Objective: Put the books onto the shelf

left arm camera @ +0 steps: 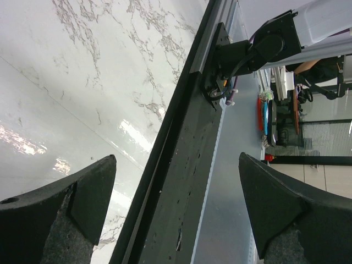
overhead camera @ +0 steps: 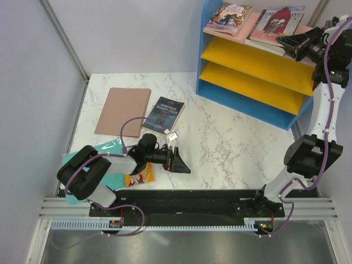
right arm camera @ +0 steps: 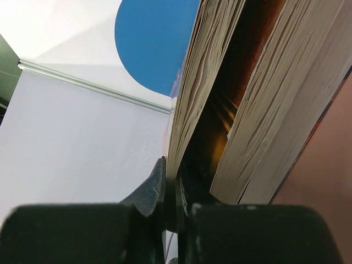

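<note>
The shelf (overhead camera: 250, 74) stands at the far right, with a blue frame, a pink top board and two yellow boards. At least three books lie on its top board, a purple-toned one (overhead camera: 228, 15) and a pink-red one (overhead camera: 278, 22) on top of at least one more. My right gripper (overhead camera: 281, 42) is at the pink-red book's near edge. In the right wrist view its jaws (right arm camera: 170, 171) are pinched on a thin layer of that book's pages (right arm camera: 206, 60), above a second page block (right arm camera: 275, 110). The dark blue Nineteen Eighty-Four (overhead camera: 164, 114) lies flat on the table. A yellow book (overhead camera: 140, 177) peeks out under my left arm. My left gripper (overhead camera: 183, 160) (left arm camera: 177, 159) is open and holds nothing.
A brownish-pink board (overhead camera: 122, 111) lies at the left of the marble table (overhead camera: 231, 143). A teal sheet (overhead camera: 104, 159) lies under the left arm. A small white tag (overhead camera: 172, 136) sits near the blue book. The black front rail (left arm camera: 181, 181) runs below the left fingers.
</note>
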`<state>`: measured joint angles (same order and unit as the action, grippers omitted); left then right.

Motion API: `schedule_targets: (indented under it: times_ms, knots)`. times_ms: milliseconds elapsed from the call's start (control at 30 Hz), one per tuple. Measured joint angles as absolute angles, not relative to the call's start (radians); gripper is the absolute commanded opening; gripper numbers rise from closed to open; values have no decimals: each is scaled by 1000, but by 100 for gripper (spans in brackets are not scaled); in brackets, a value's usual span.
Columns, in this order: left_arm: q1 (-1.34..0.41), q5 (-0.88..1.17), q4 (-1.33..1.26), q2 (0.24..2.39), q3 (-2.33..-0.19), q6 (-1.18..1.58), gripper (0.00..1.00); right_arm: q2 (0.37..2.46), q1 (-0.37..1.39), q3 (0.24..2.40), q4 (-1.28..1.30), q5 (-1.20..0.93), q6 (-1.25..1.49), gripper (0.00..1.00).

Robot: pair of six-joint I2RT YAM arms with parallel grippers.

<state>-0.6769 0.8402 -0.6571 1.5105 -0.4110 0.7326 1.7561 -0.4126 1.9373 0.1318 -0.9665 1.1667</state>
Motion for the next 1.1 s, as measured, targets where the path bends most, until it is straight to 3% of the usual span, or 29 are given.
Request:
schedule_targets:
  times_ms: [467, 567, 600, 700, 767, 933, 1100]
  knots:
    - [-677, 840, -661, 1510, -411, 733, 98, 1763, -413, 1937, 110, -963, 1216, 14]
    - [-677, 840, -661, 1510, -411, 733, 98, 1764, -413, 1937, 103, -963, 1225, 30]
    - [-677, 840, -661, 1510, -411, 733, 98, 1764, -413, 1937, 100, -963, 1228, 44]
    - [-677, 840, -662, 1512, -411, 733, 98, 1761, -412, 1936, 65, -974, 1249, 74]
    - [-678, 840, -662, 1512, -411, 733, 98, 1744, -411, 1936, 38, -977, 1256, 85]
    - [-681, 841, -664, 1512, -411, 733, 98, 1723, -411, 1931, 21, -975, 1258, 98]
    - [-681, 841, -668, 1512, -411, 733, 98, 1710, -411, 1930, 55, -966, 1235, 98]
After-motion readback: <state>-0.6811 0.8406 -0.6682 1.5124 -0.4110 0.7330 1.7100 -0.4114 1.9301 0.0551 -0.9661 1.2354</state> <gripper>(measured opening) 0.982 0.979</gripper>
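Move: The right hand, up at the top shelf, already pinches the red book by its near right corner; its middle lies about 10 cm ahead and 2 cm left, about level with the fingers. Just below it, some 8 cm ahead, 4 cm left and 3 cm down, is the stack of two books. The purple book lies about 15 cm ahead, 18 cm left. From the left hand the red book is roughly 41 cm ahead, 37 cm right and 37 cm up. The right hand lets go of the red book's corner above the stack: it keeps its pinch at first, nearly still, then spreads its fingers from almost shut to wide open. As they part it rises about 3 cm and eases back some 1.5 cm, the lower finger staying beneath the book's near edge and the upper one standing clear of the cover. ##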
